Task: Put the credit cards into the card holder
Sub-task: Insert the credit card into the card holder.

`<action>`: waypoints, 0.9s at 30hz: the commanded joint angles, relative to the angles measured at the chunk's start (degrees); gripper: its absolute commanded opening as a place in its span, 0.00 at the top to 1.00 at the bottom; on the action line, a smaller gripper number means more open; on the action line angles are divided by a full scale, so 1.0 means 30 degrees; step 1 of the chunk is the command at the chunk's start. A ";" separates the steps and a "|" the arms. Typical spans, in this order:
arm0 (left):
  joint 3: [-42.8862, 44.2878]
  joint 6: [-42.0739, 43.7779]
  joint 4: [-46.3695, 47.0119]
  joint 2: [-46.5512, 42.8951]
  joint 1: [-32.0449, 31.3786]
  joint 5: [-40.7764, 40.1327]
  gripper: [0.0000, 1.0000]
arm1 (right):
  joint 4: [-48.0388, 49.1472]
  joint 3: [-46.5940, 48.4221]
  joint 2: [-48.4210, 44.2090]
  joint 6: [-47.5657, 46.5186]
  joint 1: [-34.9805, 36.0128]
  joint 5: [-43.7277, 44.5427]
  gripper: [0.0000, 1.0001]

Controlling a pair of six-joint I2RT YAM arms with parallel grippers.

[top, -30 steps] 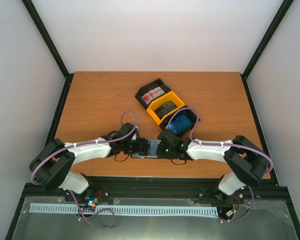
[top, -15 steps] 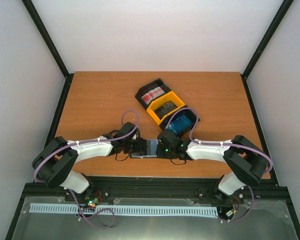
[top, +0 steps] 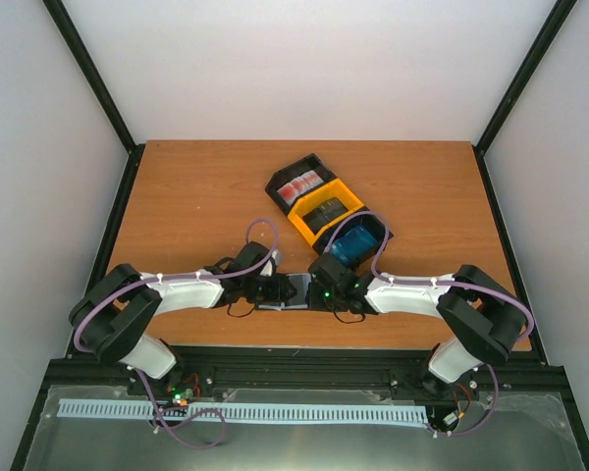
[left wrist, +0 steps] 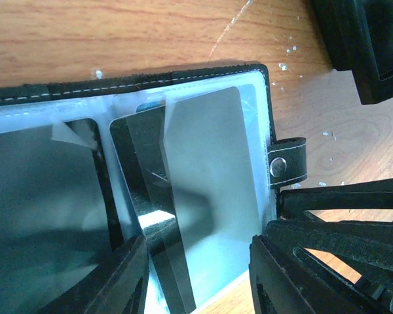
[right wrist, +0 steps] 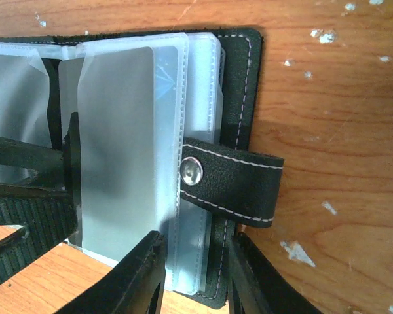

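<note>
The card holder (top: 296,290) lies open and flat near the table's front edge, between both grippers. In the left wrist view its black stitched cover (left wrist: 150,77) frames clear pockets. A pale grey-blue credit card (left wrist: 209,170) sits in the pocket beside the clasp tab (left wrist: 289,163). My left gripper (left wrist: 196,281) stands over that pocket's near end, jaws apart on either side of the card. My right gripper (right wrist: 193,278) straddles the holder's tab-side edge (right wrist: 239,85), one finger on the pockets, the other beside the cover. Neither gripper pinches anything that I can see.
Three joined bins stand behind the holder. The black one (top: 299,184) has red-and-white cards, the yellow one (top: 324,213) a dark card, and the nearest black one a blue card (top: 356,240). Purple cables loop above both wrists.
My left gripper has narrowed its jaws and edged right over the holder, so less of the blue pocket shows from above. The right arm has barely moved.
</note>
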 commanded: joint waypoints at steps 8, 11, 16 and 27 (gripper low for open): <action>0.0651 0.1058 0.1048 0.1393 -0.0078 0.0795 0.55 | -0.0782 -0.0285 0.0695 -0.0003 0.0148 -0.0069 0.70; 0.0524 0.1107 0.1475 0.1381 -0.0069 0.1141 0.55 | -0.0782 -0.0292 0.0623 -0.0046 0.0148 -0.0027 0.70; 0.0279 0.0952 0.1412 0.0646 -0.0071 0.1252 0.50 | -0.0797 -0.0382 -0.0092 -0.0064 0.0148 0.0326 0.70; 0.1167 0.0509 -0.4778 -0.2779 -0.0036 -0.4180 0.28 | -0.2830 0.0039 -0.2085 -0.0616 0.0362 0.1836 0.67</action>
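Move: The credit card lies half-seated in the holder's right-hand pocket, its left edge still sticking out. Its middle is about 1 cm right of the left hand, 2 cm ahead and 2 cm below; the clasp strap is roughly 5 cm right and 3 cm ahead, the holder's left page some 6 cm left and 2 cm ahead, and the black tray with blue cards about 16 cm right and 12 cm ahead. From the right hand, at the holder's right edge, the card is roughly 4 cm left and 3 cm ahead. With a fingertip already on the card's protruding left edge, the left hand pushes the card about 1 cm to the right, deeper into the pocket, while the right hand stays still, bracing the holder's right edge. The left fingers then spread plainly wider as that hand swings back left about 2 cm and rises over 1 cm, coming off the card, and the right hand comes away too, nearly 2 cm to the right and 1 cm up. ##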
